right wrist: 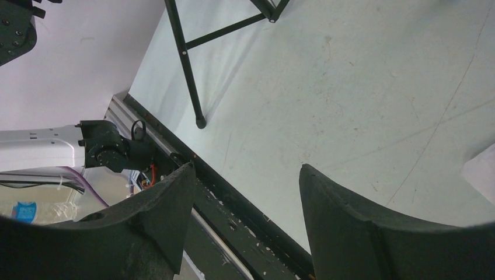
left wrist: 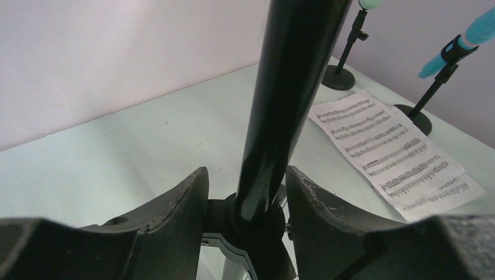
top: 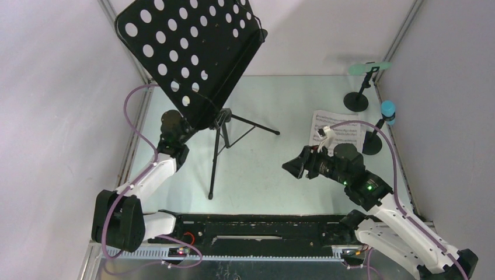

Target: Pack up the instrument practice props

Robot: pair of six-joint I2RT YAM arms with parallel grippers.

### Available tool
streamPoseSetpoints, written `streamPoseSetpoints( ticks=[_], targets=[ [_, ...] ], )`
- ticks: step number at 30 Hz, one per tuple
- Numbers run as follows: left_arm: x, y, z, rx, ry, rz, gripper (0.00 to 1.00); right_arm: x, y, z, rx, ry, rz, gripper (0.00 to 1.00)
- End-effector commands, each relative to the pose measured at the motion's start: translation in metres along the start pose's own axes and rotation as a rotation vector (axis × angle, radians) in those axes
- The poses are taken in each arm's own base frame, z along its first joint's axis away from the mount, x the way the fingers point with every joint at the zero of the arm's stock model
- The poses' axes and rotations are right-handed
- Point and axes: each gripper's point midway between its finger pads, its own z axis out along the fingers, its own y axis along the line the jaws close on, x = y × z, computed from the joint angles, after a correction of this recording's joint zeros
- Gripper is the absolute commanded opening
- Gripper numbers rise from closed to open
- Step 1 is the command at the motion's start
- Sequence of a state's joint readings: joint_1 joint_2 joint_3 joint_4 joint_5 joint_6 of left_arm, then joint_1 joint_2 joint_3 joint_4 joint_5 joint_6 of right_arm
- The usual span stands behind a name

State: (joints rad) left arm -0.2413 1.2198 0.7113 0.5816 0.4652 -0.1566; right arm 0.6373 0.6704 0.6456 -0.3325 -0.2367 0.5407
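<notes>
The black music rack stands at the back left, its perforated desk [top: 187, 52] tilted over the tripod legs [top: 217, 157]. My left gripper [left wrist: 245, 175] sits low on the rack's pole [left wrist: 280, 105], with a finger on either side, not yet shut on it. A white sheet-music page [top: 335, 129] lies flat at the right. Behind it the mint-green microphone [top: 369, 67] rests in its round-based holder [top: 356, 102]. The blue microphone [top: 389, 112] sits in the second holder [top: 372, 146]. My right gripper [top: 290, 166] hovers left of the page, open and empty, with only table between its fingers [right wrist: 344, 227].
A black rail [top: 251, 227] runs along the near edge between the arm bases. White walls and aluminium frame posts [top: 403, 35] close in the back and sides. One tripod leg [right wrist: 187, 64] reaches toward the rail in front of my left gripper.
</notes>
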Motion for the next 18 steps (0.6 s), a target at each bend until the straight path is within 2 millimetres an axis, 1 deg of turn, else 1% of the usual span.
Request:
streamPoseSetpoints(
  ticks=[1, 3, 6, 9, 10, 12, 15, 18],
  targets=[
    [-0.041, -0.002, 0.005, 0.021, -0.086, 0.057, 0.53, -0.015, 0.015, 0.003, -0.039, -0.052, -0.002, 0.73],
    [-0.041, -0.001, 0.007, 0.023, -0.085, 0.054, 0.44, -0.013, 0.016, 0.003, -0.038, -0.049, -0.005, 0.73],
    [-0.043, -0.004, 0.01, 0.045, -0.082, 0.045, 0.29, -0.011, 0.015, 0.002, -0.03, -0.048, -0.01, 0.73],
    [-0.045, -0.008, 0.012, 0.065, -0.079, 0.01, 0.05, -0.01, 0.014, 0.002, -0.02, -0.046, -0.012, 0.73],
    [-0.045, -0.012, 0.013, 0.072, -0.077, -0.001, 0.01, -0.01, 0.014, 0.001, -0.018, -0.048, -0.012, 0.73],
    [-0.042, -0.016, 0.014, 0.053, -0.073, -0.018, 0.0, -0.009, 0.013, 0.001, -0.013, -0.048, -0.013, 0.73],
    [-0.035, -0.028, 0.012, 0.027, -0.074, -0.056, 0.0, -0.009, 0.011, 0.0, -0.001, -0.05, -0.01, 0.73],
    [-0.033, -0.026, 0.011, -0.059, -0.089, -0.157, 0.0, -0.009, 0.01, 0.001, 0.007, -0.053, -0.008, 0.73]
  ],
)
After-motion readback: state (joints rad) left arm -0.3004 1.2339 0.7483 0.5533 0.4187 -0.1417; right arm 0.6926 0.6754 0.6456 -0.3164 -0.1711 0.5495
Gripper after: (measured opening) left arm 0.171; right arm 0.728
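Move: The music stand's post already stands between the left hand's open fingers, about 1 cm ahead of the hand point, with the tripod hub some 5 cm below. One tripod foot is on the table about 25 cm back, 5 cm left and 26 cm below this hand; another is roughly level with it, 20 cm to the right and equally low. From the right hand the post lies about 16 cm ahead and 20 cm left, a few centimetres higher. The music stand's black post, just above the hub, is pinched from both sides as the left fingers close from more than half open to nearly shut around it. During and after the closing, the left hand eases about 2 cm to the right, carrying its hold on the post that way, with hardly any turn of the wrist. ##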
